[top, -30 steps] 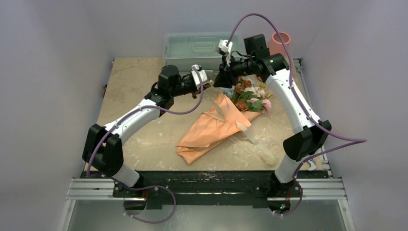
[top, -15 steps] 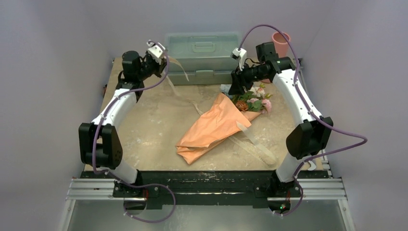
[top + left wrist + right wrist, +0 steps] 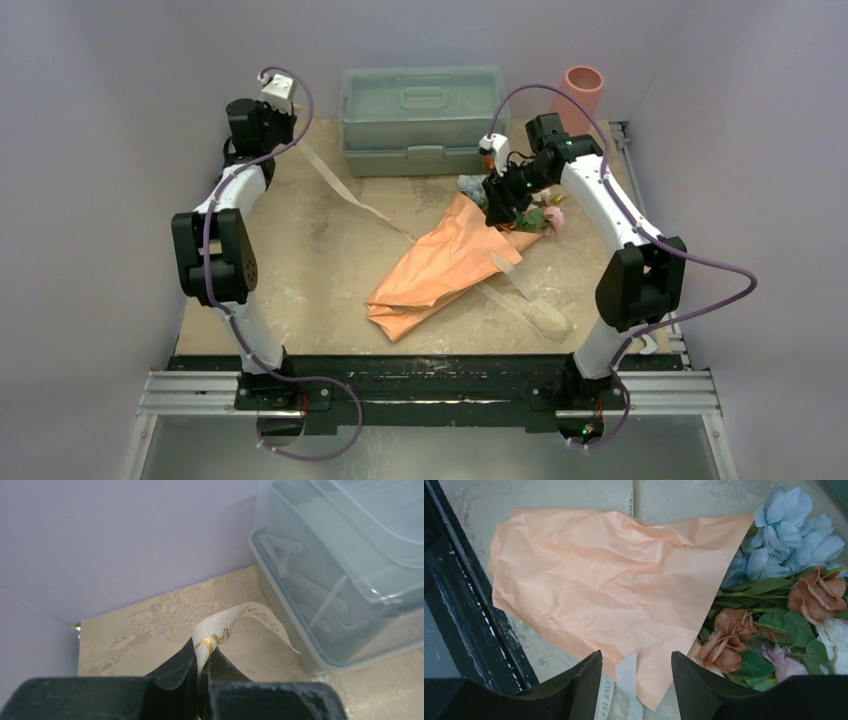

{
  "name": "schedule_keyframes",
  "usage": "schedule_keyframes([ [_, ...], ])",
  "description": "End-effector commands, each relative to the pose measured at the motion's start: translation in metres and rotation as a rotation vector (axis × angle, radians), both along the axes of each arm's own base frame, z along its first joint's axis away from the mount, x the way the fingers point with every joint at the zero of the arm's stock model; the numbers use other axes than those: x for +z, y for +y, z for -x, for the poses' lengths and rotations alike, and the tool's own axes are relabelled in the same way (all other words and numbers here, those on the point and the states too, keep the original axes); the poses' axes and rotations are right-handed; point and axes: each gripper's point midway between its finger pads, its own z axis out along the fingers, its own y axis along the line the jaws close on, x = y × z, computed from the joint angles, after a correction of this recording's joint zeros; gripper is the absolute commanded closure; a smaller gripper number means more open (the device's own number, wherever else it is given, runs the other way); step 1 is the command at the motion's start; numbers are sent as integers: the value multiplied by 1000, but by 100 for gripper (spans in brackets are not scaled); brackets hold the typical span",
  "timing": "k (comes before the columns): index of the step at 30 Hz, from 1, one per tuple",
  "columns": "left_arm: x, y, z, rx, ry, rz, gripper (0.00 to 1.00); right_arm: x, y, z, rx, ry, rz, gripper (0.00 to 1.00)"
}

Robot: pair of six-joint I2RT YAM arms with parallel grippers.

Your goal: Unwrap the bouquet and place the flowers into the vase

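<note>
The bouquet (image 3: 440,265) lies across the table's middle, its orange paper (image 3: 609,580) loosened around the flowers (image 3: 545,215). Blue, rust and pink blooms (image 3: 784,555) spill out at the far right end. My left gripper (image 3: 293,138) sits at the far left corner, shut on the beige ribbon (image 3: 240,622). That ribbon (image 3: 350,195) trails from the gripper (image 3: 205,655) down to the bouquet. My right gripper (image 3: 498,212) hangs open well above the paper's upper edge, nothing between its fingers (image 3: 636,655). The pink vase (image 3: 583,92) stands at the far right.
A grey-green lidded plastic box (image 3: 422,105) stands against the back wall, close to the left gripper's right (image 3: 350,555). Another ribbon length (image 3: 530,300) lies on the table right of the bouquet's stem end. Walls enclose the table on both sides.
My left arm swung back to the far left corner, drawing the ribbon out from the bouquet. My right gripper opened and came down over the flower end.
</note>
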Motion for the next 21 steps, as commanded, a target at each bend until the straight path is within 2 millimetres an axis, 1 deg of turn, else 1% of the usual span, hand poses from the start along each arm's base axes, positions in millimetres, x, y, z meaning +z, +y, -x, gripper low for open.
schedule_keyframes([
  [1,28,16,-19,75,-70,59,100,6,-15,4,10,-63,50,43],
  [3,28,15,-18,69,-69,67,100,1,-18,7,19,-60,63,43],
  [5,29,23,-18,117,-70,79,100,-4,-20,8,16,-54,76,43],
  [6,24,31,-19,154,-51,80,100,-5,-20,8,15,-47,78,44],
  [9,-1,62,-20,271,38,64,100,-7,-19,8,17,-37,73,44],
  [12,-24,84,-14,319,111,50,100,-4,-13,4,19,-38,51,43],
  [13,-28,89,-11,330,127,51,100,-3,-9,2,19,-39,38,43],
  [15,-36,95,-3,341,151,54,100,-1,3,-4,22,-51,16,43],
  [17,-37,94,3,327,156,62,100,0,22,-11,25,-77,1,45],
  [19,-33,92,7,320,151,68,100,2,47,-20,26,-118,-15,46],
  [21,-27,92,9,323,144,71,100,3,78,-32,32,-165,-41,47],
])
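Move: The left hand still holds the ribbon's end high over the table's far-left part; the bare table patch it goes to is about 11 cm to its left, level with it, 21 cm below. The box stands some 35 cm to its right and 7 cm farther out. The orange paper's middle lies about 8 cm back and 12 cm left of the empty right hand, 16 cm below; the flowers are 10 cm ahead of that hand and 9 cm to its right. Leftwards and down, away from the box, the left hand carries the pinched ribbon end about 10 cm, sinking some 5 cm while turning about 20 degrees counter-clockwise and tipping down a little. Fingers open, the right hand eases down and to the right by about 2 cm above the paper, waits, then swings back left some 3 cm. ##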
